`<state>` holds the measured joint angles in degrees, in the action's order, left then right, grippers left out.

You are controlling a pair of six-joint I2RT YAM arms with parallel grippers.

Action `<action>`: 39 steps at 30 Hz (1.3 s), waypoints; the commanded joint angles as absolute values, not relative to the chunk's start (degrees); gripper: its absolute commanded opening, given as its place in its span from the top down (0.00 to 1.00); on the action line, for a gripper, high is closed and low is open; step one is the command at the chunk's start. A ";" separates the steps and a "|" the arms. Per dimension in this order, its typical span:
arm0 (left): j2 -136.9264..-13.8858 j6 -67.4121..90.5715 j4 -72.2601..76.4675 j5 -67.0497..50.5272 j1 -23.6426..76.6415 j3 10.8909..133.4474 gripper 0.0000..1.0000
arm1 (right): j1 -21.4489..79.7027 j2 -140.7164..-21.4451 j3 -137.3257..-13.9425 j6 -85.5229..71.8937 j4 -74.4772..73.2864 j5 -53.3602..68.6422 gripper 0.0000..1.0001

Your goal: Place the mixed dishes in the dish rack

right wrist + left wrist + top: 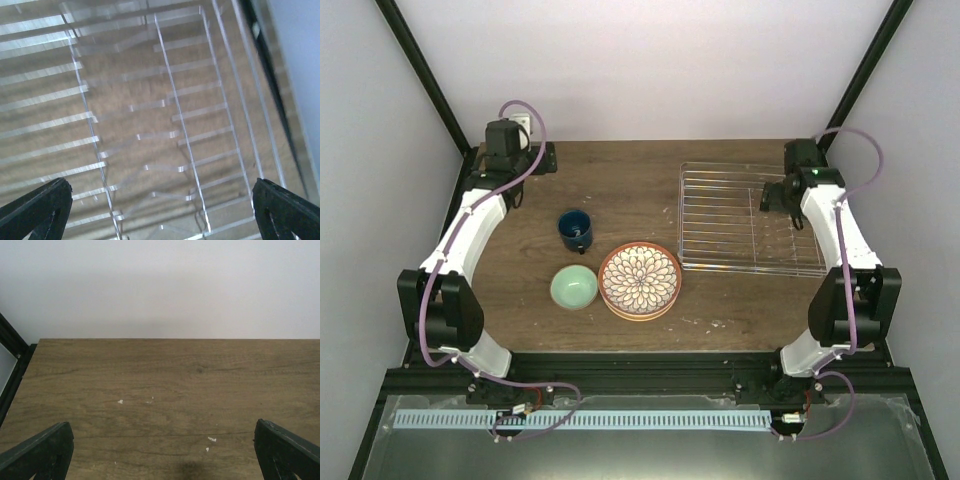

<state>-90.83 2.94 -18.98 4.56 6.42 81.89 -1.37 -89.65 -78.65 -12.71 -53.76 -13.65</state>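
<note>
On the wooden table [620, 190] stand a dark blue mug [575, 231], a pale mint-green bowl [574, 287] and a terracotta-rimmed plate [639, 280] with a white petal pattern, which lies on top of a stack. To their right lies the silver wire dish rack [750, 218], with nothing in it. My left gripper [536, 159] is at the far left corner, open over bare wood [165, 390], its fingers [42, 455] wide apart. Open as well, my right gripper [775, 194] hovers over the rack's wires [170, 100] near its right end.
Black frame posts rise at both back corners, and white walls close off the back and sides. The rack's right edge runs close to the table's edge [280, 125]. Small white specks [120, 401] dot the wood.
</note>
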 commanded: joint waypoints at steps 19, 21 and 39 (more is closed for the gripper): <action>-93.40 5.93 -44.03 -8.29 6.33 80.90 0.00 | 10.95 -107.11 -104.77 -3.72 -43.79 9.30 0.00; -95.18 6.61 -44.58 -10.04 6.62 80.74 0.00 | 11.55 -107.86 -105.36 -4.30 -43.98 8.97 0.00; -107.86 6.13 -48.42 -6.85 9.12 84.77 0.05 | 12.16 -109.85 -104.94 -3.63 -46.45 5.45 0.00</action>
<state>-105.71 5.89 -46.54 -7.68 8.93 83.35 12.14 -108.97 -103.26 -3.51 -45.84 5.69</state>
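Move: Back and to the left hand's right, about 8 cm each way and some 24 cm below, stands the blue mug. The green bowl sits about 13 cm nearer the base than the mug, the patterned plates level with the bowl and 17 cm to its right. From the right hand the mug is about 52 cm left, 3 cm ahead and 13 cm lower; the dish rack's middle is 6 cm left, 3 cm ahead, 16 cm below. Sinking some 18 cm, the open left hand draws back and slides right to the mug, tipping its fingers about 40 degrees further down until they straddle the mug's left rim; whether they touch can't be seen. The empty right hand rises and goes forward, then swings left over the rack, turning counter-clockwise, and stays above the rack's left part. ##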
